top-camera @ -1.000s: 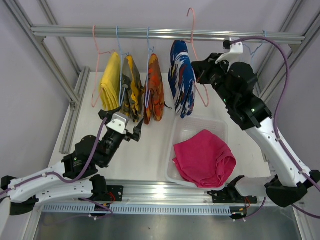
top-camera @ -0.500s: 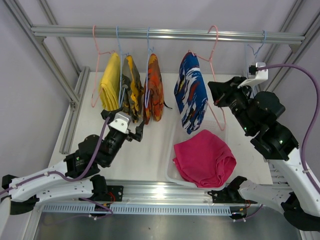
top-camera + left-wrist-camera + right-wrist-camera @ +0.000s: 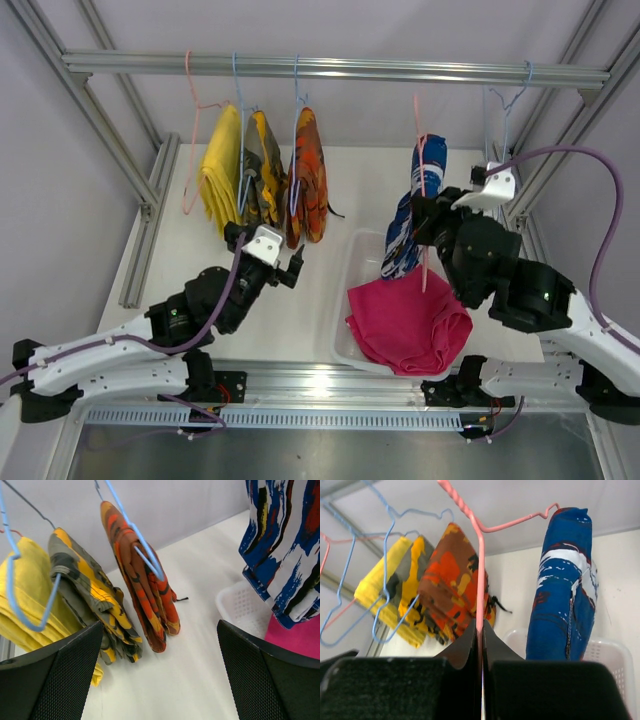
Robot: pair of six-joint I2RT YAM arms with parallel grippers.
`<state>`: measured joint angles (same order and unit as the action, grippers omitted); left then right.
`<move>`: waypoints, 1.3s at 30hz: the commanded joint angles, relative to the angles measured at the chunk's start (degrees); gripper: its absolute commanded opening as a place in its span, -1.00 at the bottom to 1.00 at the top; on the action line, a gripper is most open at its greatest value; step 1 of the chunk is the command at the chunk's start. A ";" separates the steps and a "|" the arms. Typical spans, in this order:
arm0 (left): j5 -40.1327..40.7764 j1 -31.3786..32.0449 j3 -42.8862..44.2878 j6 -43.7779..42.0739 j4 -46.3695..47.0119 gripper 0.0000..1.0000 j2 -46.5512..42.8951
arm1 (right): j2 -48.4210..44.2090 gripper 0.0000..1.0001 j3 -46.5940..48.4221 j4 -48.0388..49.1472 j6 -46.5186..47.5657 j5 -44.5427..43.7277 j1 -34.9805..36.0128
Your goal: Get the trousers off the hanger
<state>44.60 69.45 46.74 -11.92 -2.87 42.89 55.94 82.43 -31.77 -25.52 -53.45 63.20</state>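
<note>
My right gripper point(image 3: 428, 222) point(image 3: 480, 632) is shut on a pink wire hanger point(image 3: 419, 165) point(image 3: 479, 580) and holds it off the rail, above the white basket point(image 3: 352, 290). Blue patterned trousers point(image 3: 412, 215) point(image 3: 565, 585) hang over that hanger. Plain magenta-pink trousers point(image 3: 408, 318) lie in the basket. Yellow point(image 3: 220, 170), olive-yellow camouflage point(image 3: 262, 180) and orange camouflage trousers point(image 3: 307, 178) point(image 3: 145, 585) hang on hangers from the rail point(image 3: 330, 67). My left gripper point(image 3: 275, 258) point(image 3: 160, 680) is open and empty, low in front of the camouflage trousers.
An empty blue hanger point(image 3: 510, 100) hangs at the rail's right end. Aluminium frame posts point(image 3: 100, 130) stand at both sides. The basket's rim point(image 3: 240, 605) shows at the right of the left wrist view.
My right gripper has carried the pink hanger with the blue trousers down and toward me, turning it edge-on over the basket. My left arm has moved to the right.
</note>
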 commanded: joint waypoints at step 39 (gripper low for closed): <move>-14.00 16.60 -5.43 -16.03 73.89 0.99 36.12 | -9.01 -1.00 -8.69 -0.32 -18.43 -12.56 13.09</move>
<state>36.29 87.02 40.23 -30.24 67.55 78.37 47.53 72.97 -37.87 -42.06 -66.92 76.79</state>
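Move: The blue trousers hang on the pink hanger still gripped by the right hand, their middle about 10 cm ahead of it, 2 cm right and 6 cm lower. From the open left hand they lie some 24 cm right, 7 cm ahead and 3 cm higher. The orange camouflage trousers are about 17 cm ahead of the left hand, 6 cm right and 2 cm higher; the magenta trousers in the basket are roughly 28 cm right of it, 3 cm back and 28 cm below. Open left hand sweeps about 19 cm right, 7 back, towards the trousers; right draws its hanger back, down. ##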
